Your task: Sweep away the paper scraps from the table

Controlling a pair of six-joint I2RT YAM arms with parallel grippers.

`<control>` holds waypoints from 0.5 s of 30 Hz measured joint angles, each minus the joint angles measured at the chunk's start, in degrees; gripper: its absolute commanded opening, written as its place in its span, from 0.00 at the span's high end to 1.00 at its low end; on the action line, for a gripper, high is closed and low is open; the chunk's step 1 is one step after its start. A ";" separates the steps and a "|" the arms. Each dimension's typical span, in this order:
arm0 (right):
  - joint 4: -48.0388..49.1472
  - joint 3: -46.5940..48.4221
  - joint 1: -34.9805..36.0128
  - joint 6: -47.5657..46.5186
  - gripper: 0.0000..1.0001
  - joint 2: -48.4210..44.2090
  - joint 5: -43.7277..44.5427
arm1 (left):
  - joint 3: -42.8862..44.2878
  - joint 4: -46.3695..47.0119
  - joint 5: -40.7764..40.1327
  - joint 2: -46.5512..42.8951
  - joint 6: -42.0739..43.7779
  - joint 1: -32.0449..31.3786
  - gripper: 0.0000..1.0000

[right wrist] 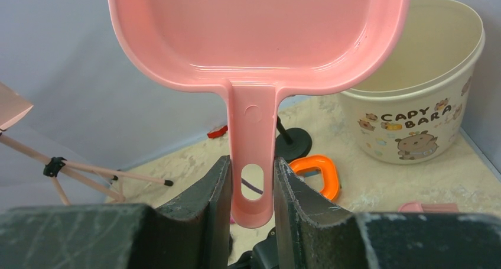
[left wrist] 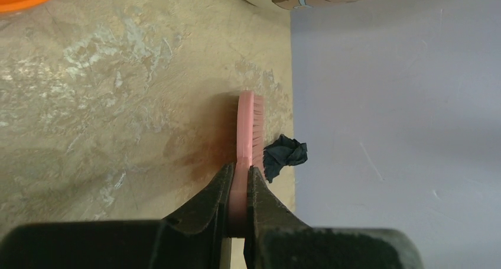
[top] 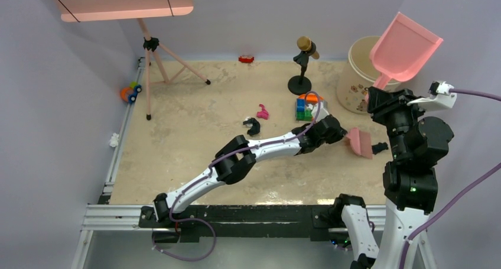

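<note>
My left gripper (top: pixel 344 137) (left wrist: pixel 239 174) is shut on the handle of a pink brush (top: pixel 359 142) (left wrist: pixel 248 127), held on edge near the right edge of the table (top: pixel 189 162). A navy-black paper scrap (top: pixel 380 146) (left wrist: pixel 285 155) lies against its bristles at that edge. Another dark scrap (top: pixel 253 126) and a magenta one (top: pixel 262 111) lie mid-table. My right gripper (top: pixel 383 91) (right wrist: pixel 252 168) is shut on the handle of a pink dustpan (top: pixel 404 47) (right wrist: pixel 254 32), raised over the cream bucket (top: pixel 353 86) (right wrist: pixel 413 121).
A blue-green block stack (top: pixel 305 107) with an orange piece stands by the left forearm. A microphone stand (top: pixel 302 68), a red toy car (top: pixel 246 59) and a pink tripod (top: pixel 156 62) are at the back. A small white wad (top: pixel 113 140) sits on the left rail.
</note>
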 measured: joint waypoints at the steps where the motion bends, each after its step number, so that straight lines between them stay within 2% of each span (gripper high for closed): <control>1: 0.00 0.00 0.00 -0.02 1.00 0.00 0.00 | -0.50 -0.24 -0.15 -0.50 0.59 0.00 1.00; 7: -0.13 0.00 0.00 -0.33 1.00 0.42 0.46 | -14.23 -1.60 -3.96 -11.87 6.05 0.04 1.00; 15: -0.37 0.00 0.00 -1.07 1.00 1.09 0.98 | -29.09 -11.91 -11.65 -31.32 15.80 0.17 1.00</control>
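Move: The left hand holds the brush; the black paper scrap at its bristles lies about 12 cm to the right, 2 cm back and 7 cm below. The orange toy with its blocks sits some 12 cm to this hand's left and 12 cm farther out, the bin roughly 20 cm ahead and 6 cm right. For the right hand, holding the dustpan high, the scrap is about 7 cm ahead, 11 cm right and 43 cm down. With its bristles already against the black scrap, the brush drags it leftward across the table. The left hand sweeps about 14 cm left, gathering speed and climbing some 7 cm as it goes, while the wrist turns roughly 25 degrees so the fingers point more steeply down and the handle stands up; the grip stays shut. ##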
